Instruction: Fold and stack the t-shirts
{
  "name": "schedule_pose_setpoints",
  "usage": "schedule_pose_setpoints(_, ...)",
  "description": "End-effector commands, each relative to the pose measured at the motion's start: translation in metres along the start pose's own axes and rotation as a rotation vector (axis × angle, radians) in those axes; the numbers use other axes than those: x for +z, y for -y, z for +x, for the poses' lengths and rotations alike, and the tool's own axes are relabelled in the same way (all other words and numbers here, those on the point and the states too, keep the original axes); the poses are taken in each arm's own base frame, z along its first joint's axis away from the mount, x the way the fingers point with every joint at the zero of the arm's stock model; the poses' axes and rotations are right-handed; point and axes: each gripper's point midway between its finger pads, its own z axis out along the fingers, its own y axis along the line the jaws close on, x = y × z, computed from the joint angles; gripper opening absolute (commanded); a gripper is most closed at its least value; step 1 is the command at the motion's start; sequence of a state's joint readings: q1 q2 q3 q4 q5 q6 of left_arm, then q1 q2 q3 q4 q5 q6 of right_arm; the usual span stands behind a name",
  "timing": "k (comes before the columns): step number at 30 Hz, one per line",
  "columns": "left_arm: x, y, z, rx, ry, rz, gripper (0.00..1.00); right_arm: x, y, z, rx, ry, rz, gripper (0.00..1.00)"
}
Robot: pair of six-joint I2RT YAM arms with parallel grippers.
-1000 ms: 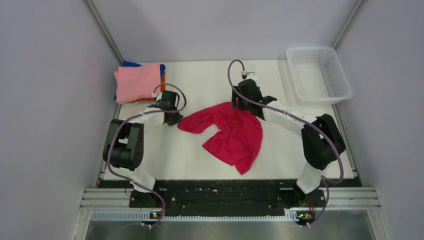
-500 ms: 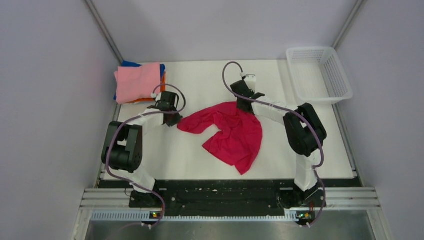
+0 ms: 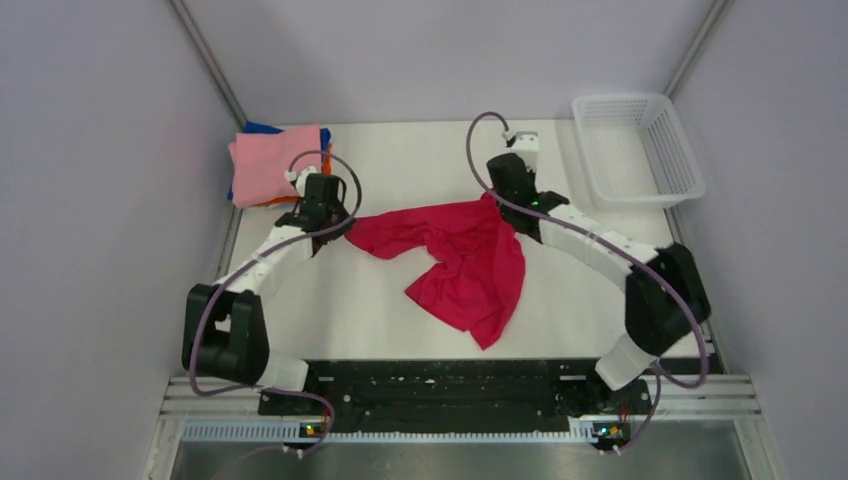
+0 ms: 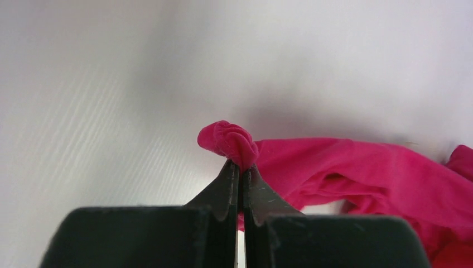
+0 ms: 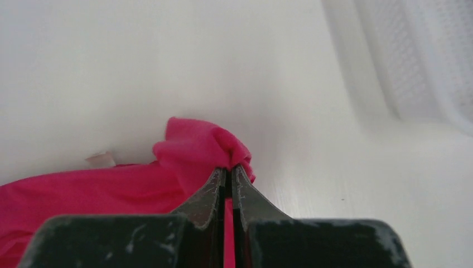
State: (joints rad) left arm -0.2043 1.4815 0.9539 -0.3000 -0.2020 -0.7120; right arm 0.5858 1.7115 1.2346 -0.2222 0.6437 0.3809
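A crimson-red t-shirt (image 3: pixel 460 255) lies crumpled on the white table, its upper edge stretched between my two grippers. My left gripper (image 3: pixel 345 222) is shut on the shirt's left end, which bunches at the fingertips in the left wrist view (image 4: pixel 241 164). My right gripper (image 3: pixel 497 200) is shut on the shirt's right upper corner, seen in the right wrist view (image 5: pixel 228 167). A stack of folded shirts with a light pink one (image 3: pixel 272 162) on top, orange and blue edges showing below, sits at the back left.
A white plastic mesh basket (image 3: pixel 637 148) stands at the back right corner. Grey walls close in on both sides. The black rail with the arm bases (image 3: pixel 440 390) runs along the near edge.
Both grippers have pulled apart and away from me, stretching the shirt's top edge into a band. The left arm has extended; the right gripper moved back right.
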Motion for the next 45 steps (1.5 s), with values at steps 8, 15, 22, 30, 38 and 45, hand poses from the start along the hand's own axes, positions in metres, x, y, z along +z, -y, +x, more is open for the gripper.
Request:
schedule_pose_setpoints(8,-0.202,0.064,-0.149,-0.037,0.582,0.419,0.00,-0.200,0.056,-0.185,0.138,0.644,-0.366,0.00)
schedule_pose_setpoints(15,-0.366,0.042,-0.200,-0.077,0.940,0.546,0.00,-0.327,0.105,-0.243,0.165,0.902,-0.518,0.00)
schedule_pose_setpoints(22,-0.466,0.018,-0.202,-0.080,1.122,0.654,0.00,-0.413,0.127,-0.255,0.153,1.024,-0.702,0.00)
schedule_pose_setpoints(30,-0.480,0.022,-0.206,-0.075,1.132,0.676,0.00,-0.417,0.147,-0.265,0.137,1.050,-0.602,0.00)
schedule_pose_setpoints(38,-0.335,0.042,-0.208,-0.089,0.902,0.452,0.00,-0.277,0.144,-0.265,0.034,0.871,-0.078,0.00)
schedule_pose_setpoints(45,-0.091,0.003,-0.142,-0.072,0.436,0.012,0.04,-0.069,0.099,-0.193,-0.081,0.539,0.049,0.00)
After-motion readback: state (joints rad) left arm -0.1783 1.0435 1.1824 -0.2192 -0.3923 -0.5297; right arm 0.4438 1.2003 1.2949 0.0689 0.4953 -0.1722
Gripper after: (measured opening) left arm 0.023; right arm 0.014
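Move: Both hands already hold the red t-shirt; its bunched middle lies about 18 cm right of the left hand, 8 cm back and 7 below. From the right hand it is some 6 cm left, 12 back and 10 below. The folded pile is about 10 cm ahead and 12 left of the left hand, 5 below; the white basket about 9 cm ahead and 22 right of the right hand, 7 below. Both hands keep their grip, sweep the t-shirt up about 45 cm and back, then forward and down. ##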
